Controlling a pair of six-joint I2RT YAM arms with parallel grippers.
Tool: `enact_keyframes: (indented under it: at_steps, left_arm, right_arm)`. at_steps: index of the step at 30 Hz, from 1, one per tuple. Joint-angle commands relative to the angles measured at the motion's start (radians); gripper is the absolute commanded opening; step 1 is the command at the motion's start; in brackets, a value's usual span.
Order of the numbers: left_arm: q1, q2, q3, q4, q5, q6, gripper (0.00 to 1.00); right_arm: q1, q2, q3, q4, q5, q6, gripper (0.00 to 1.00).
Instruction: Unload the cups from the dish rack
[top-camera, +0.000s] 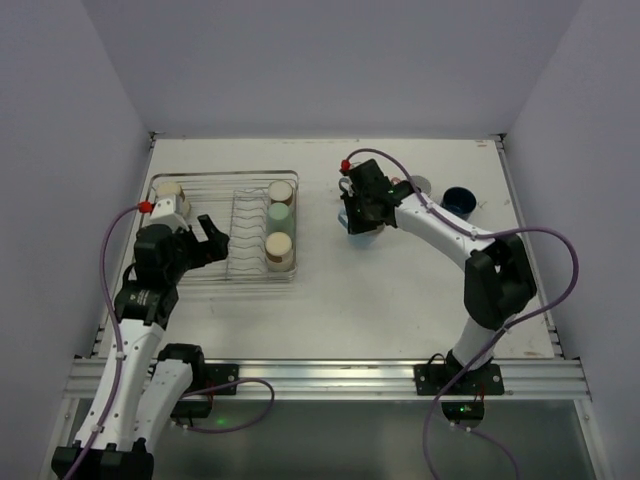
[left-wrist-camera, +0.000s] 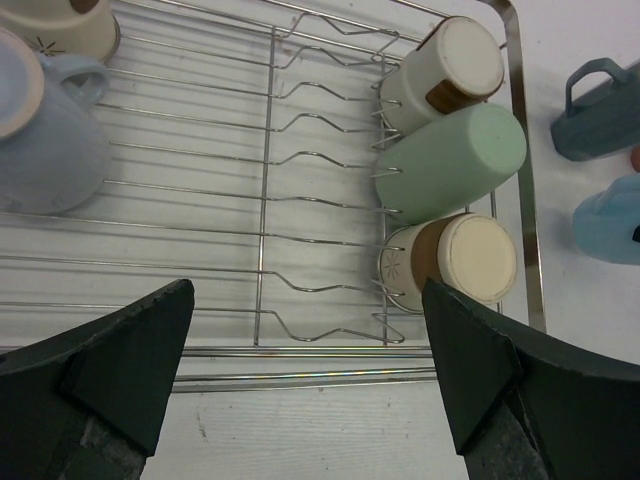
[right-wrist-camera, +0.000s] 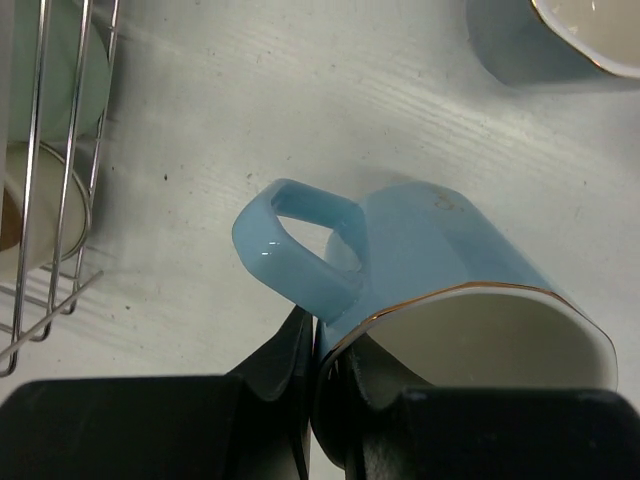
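The silver wire dish rack (top-camera: 205, 182) lies at the left of the table. Along its right side lie a beige tumbler (left-wrist-camera: 445, 70), a pale green tumbler (left-wrist-camera: 455, 160) and a second beige tumbler (left-wrist-camera: 450, 260). A pale blue mug (left-wrist-camera: 45, 140) and another beige cup (left-wrist-camera: 65, 25) sit at its left end. My left gripper (left-wrist-camera: 310, 370) hangs open over the rack's near rail with nothing between its fingers. My right gripper (right-wrist-camera: 335, 350) is shut on the rim of a light blue mug (right-wrist-camera: 440, 260), right of the rack. Whether the mug touches the table, I cannot tell.
A grey-teal mug (top-camera: 417, 185) and a navy mug (top-camera: 458, 200) stand on the table, the navy one right of the right gripper (top-camera: 362, 215). The grey-teal mug (right-wrist-camera: 560, 35) is close beyond the held mug. White walls enclose the table at the back and both sides.
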Motion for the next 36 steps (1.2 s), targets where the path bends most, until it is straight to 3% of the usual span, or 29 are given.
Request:
enact_keyframes:
  at_steps: [1,9,11,13,14,16,17,21,24,29,36]
  left_arm:
    - [0.001,0.016,0.008,0.037,-0.049,0.035,1.00]
    - [0.001,0.101,0.082,0.044,-0.193,0.019,1.00]
    - [0.001,0.121,0.094,0.058,-0.232,0.016,1.00]
    - [0.001,0.144,0.110,0.070,-0.253,0.004,1.00]
    - [0.001,0.170,0.114,0.074,-0.272,-0.002,1.00]
    - [0.002,0.201,0.134,0.080,-0.289,-0.014,1.00]
    - [0.002,0.229,0.140,0.084,-0.316,-0.018,1.00]
    - [0.024,0.292,0.169,0.123,-0.370,-0.039,1.00]
    - [0.065,0.367,0.200,0.133,-0.353,-0.073,1.00]
    - [0.189,0.417,0.183,0.172,-0.329,-0.136,1.00]
    - [0.243,0.508,0.209,0.165,-0.359,-0.128,1.00]
  right_arm:
    - [0.033,0.046,0.117,-0.003,0.056,-0.037,0.00]
    - [0.050,0.150,0.155,0.000,0.093,-0.033,0.00]
    - [0.051,0.158,0.165,-0.002,0.097,-0.034,0.06]
    - [0.059,0.155,0.168,0.000,0.106,-0.041,0.17]
    - [0.060,0.143,0.165,0.004,0.102,-0.042,0.33]
    - [0.062,0.121,0.146,0.026,0.097,-0.044,0.45]
    - [0.062,0.106,0.136,0.038,0.082,-0.042,0.57]
    - [0.063,-0.023,0.068,0.124,0.016,-0.028,0.76]
    - [0.068,-0.087,0.005,0.173,-0.033,-0.019,0.84]
    - [0.070,-0.188,-0.064,0.231,-0.102,-0.013,0.87]
    - [0.070,-0.247,-0.085,0.262,-0.142,-0.007,0.87]
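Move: My right hand still holds the light blue cup; its spot on the table is about 4 cm ahead and 8 below that hand, with the dark grey cup about 11 cm farther out than the spot and 2 cm right of it. From my open left hand, the upturned pale grey cup in the rack is roughly 12 cm ahead, 17 left and 12 down; the cream cup stands 8 cm beyond the pale grey cup and 2 cm right of it. With my right hand I lower the light blue cup about 3 cm, easing slightly left and forward, open my fingers to let go of it on the table, then rise some 12 cm and draw back a little. Meanwhile I carry my open left hand about 12 cm left and 7 cm forward, sinking slightly, over the rack towards the pale grey cup, turning about 30 degrees counter-clockwise. ##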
